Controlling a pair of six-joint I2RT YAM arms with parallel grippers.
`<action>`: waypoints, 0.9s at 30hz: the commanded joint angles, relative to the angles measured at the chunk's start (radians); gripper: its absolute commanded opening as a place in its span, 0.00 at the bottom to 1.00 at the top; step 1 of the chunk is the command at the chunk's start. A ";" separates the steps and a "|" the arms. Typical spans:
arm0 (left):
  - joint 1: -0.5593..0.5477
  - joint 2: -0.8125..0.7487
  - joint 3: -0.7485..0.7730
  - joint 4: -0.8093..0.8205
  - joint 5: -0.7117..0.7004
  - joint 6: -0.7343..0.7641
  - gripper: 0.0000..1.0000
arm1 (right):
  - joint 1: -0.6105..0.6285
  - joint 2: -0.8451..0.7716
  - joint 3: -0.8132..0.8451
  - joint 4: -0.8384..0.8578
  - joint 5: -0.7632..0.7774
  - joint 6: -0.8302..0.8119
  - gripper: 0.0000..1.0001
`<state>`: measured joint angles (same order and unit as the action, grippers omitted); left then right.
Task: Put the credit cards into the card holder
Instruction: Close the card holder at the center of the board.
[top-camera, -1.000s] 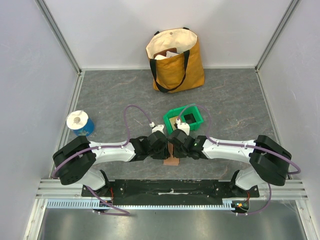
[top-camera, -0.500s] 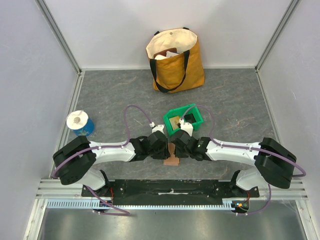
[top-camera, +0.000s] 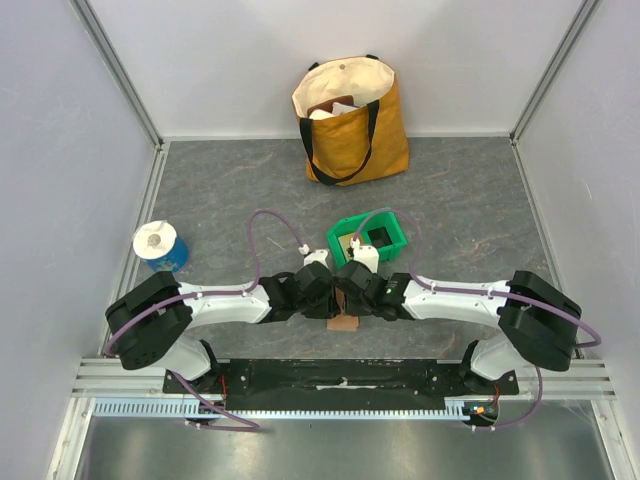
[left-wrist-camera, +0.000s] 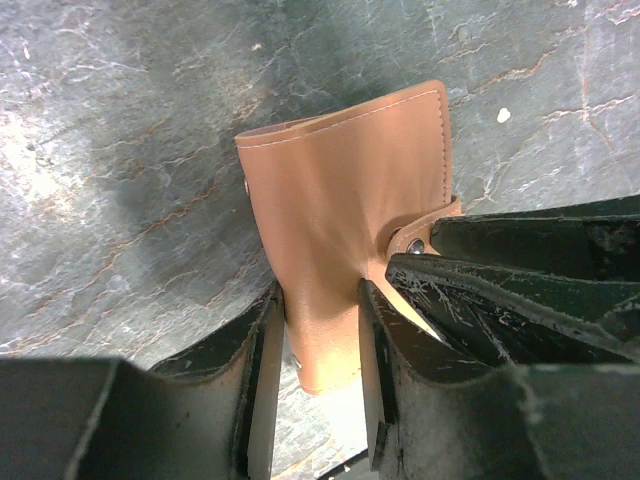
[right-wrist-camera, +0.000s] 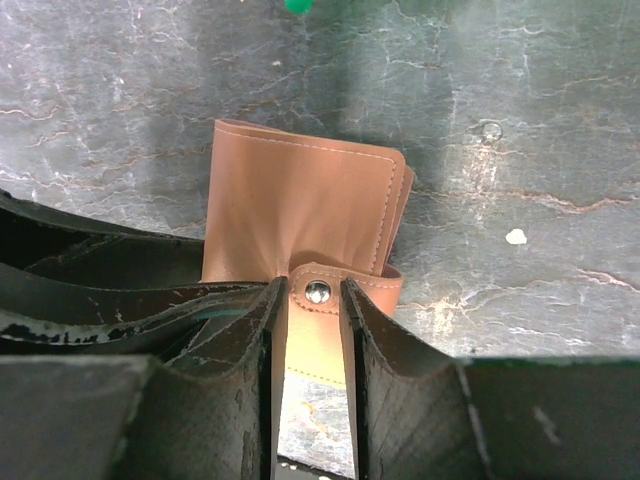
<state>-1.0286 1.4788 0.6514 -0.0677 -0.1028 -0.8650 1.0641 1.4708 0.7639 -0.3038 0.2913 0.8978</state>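
Note:
The terracotta-brown card holder (top-camera: 343, 322) lies flat on the grey table between the two arms, folded, and partly covered by both grippers. My left gripper (left-wrist-camera: 320, 295) is shut on the card holder (left-wrist-camera: 350, 190), a finger pressed on each side. My right gripper (right-wrist-camera: 312, 288) faces it from the other side. Its jaws stand narrowly open over the snap tab (right-wrist-camera: 385, 283) of the card holder (right-wrist-camera: 300, 200), the metal snap showing in the gap. From above, the left gripper (top-camera: 333, 300) and the right gripper (top-camera: 352, 300) nearly touch. A gold and a black credit card lie in the green bin.
A green plastic bin (top-camera: 368, 240) sits just beyond the grippers. A yellow tote bag (top-camera: 350, 120) leans on the back wall. A blue-and-white roll (top-camera: 160, 245) stands at the left. Walls close in both sides.
My right arm swung out to the right, then came back to the card holder, and its jaws have parted around the snap tab. The left gripper and card holder have stayed put.

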 joint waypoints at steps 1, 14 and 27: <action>-0.007 0.031 0.004 0.025 0.012 -0.016 0.39 | 0.037 0.072 0.040 -0.096 0.068 0.016 0.31; -0.005 -0.002 -0.022 0.055 0.002 -0.043 0.39 | 0.071 0.117 0.037 -0.129 0.086 0.036 0.27; -0.008 -0.040 -0.073 0.060 -0.029 -0.103 0.39 | 0.071 0.135 0.055 -0.124 0.089 0.012 0.03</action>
<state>-1.0115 1.4487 0.5972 -0.0071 -0.0952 -0.9310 1.1305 1.5398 0.8299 -0.3870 0.4225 0.9127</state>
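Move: Just under the right hand point, about 1 cm down and almost straight below it, lies the snap on the strap of the folded card holder. The green tray's middle is some 15 cm ahead of this hand and 3 cm to its right. From the left hand, which is over the holder's left part, the snap lies about 4 cm to the right, hardly farther out and about 1 cm lower. Sinking about half a centimetre onto the strap, the right hand draws its parted fingertips in to a narrow gap right over the snap, reopening slightly on the way, while its wrist tilts some 5 to 10 degrees so the fingers point more steeply down. The left hand stays in place with its spread fingers still on the holder's left part, turning only slightly counter-clockwise. ##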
